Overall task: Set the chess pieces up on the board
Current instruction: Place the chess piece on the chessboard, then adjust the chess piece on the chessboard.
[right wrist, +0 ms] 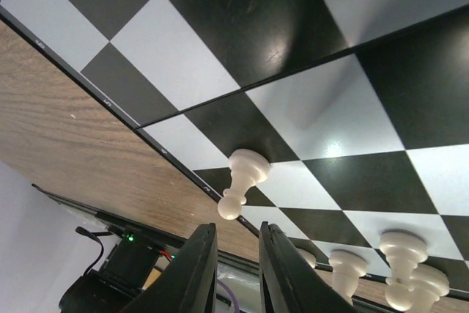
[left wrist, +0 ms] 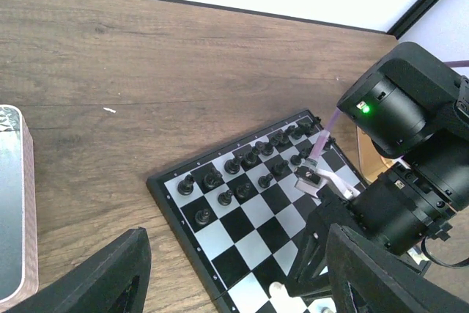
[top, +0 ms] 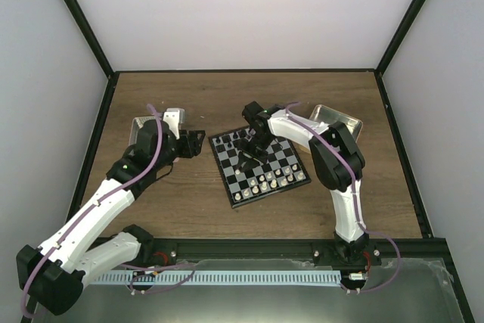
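The board (top: 228, 185) lies mid-table, black chessmen (top: 236, 142) along its far side and cream-white chess pieces (top: 268, 182) along its near edge. My right gripper (right wrist: 238, 229) hovers low over the board near its left edge. Its fingers stand slightly apart with nothing between them. Just beyond their tips a white pawn (right wrist: 242, 179) stands upright on the board (right wrist: 242, 5), free of both fingers. More white pieces (right wrist: 404, 260) stand in a row nearby. My left gripper (left wrist: 238, 258) hangs open and holds nothing, left of the board (left wrist: 242, 229), looking across at the black chessmen (left wrist: 234, 164).
A tray (top: 139, 127) sits behind the left arm and another tray (top: 342, 120) at the back right. The right arm's wrist (left wrist: 410, 144) reaches over the board's middle. Bare wood surrounds the board; black frame rails border the table.
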Robot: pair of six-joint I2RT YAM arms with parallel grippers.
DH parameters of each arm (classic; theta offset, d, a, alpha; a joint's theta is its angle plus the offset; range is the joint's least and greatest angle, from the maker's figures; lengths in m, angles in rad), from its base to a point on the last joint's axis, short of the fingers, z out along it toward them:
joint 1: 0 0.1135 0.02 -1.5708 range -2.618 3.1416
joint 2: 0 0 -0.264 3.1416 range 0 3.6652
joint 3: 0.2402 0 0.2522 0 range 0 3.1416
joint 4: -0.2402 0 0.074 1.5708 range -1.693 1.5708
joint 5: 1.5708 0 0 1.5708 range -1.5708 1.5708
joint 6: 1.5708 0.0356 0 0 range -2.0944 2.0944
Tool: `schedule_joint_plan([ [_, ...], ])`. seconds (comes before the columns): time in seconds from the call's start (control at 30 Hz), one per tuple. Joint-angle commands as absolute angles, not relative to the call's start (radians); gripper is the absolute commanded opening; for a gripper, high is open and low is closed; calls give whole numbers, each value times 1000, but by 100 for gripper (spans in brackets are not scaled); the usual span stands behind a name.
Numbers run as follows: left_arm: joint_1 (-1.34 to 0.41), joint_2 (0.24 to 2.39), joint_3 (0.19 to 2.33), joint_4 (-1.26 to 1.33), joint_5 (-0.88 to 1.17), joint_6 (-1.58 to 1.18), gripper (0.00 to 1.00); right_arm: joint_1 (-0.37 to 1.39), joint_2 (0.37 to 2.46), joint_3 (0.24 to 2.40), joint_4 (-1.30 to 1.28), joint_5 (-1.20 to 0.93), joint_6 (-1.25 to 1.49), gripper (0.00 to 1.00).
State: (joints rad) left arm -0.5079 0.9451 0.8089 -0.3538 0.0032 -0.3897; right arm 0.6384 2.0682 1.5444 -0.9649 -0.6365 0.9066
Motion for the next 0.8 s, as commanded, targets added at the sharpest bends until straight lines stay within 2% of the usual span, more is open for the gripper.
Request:
schedule_joint_plan([
  [0.0, -503, 937, 802, -354, -4, -379, 68, 646, 2083, 1574, -979, -600, 930, 18],
  [0.13, -503, 938, 800, -354, -6, -378, 68, 645, 2082, 1599, -993, -545, 919, 19],
  [0.3, -503, 953, 791, -344, 25, -369, 68, 644, 2014, 1612, -982, -424, 908, 27],
  [0.57, -520, 1035, 776, -295, 180, -333, 72, 624, 1772, 1420, -822, -189, 857, 36],
  [0.77, -660, 1238, 858, -330, 173, -326, 71, 539, 1593, 1221, -694, -11, 828, 40],
])
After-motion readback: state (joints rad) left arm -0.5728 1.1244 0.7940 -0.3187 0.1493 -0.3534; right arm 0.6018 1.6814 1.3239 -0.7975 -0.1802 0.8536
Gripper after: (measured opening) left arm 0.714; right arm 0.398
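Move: The left hand goes for the freshly placed white pawn, some 12 cm to its right, 4 cm back and 19 cm lower. The black corner piece stands about 10 cm beyond that pawn and 4 cm left of it; the nearest white piece is 5 cm right of it and 2 cm nearer. From the right hand, the pawn is just past the fingertips, about 2 cm left, 1 cm back, 3 cm down; the right tray lies about 26 cm right, 10 cm ahead and 4 cm down. Right hand, opening further, withdraws 10 cm right, up and forward, tilting 30 degrees; left descends rightward towards the pawn. ##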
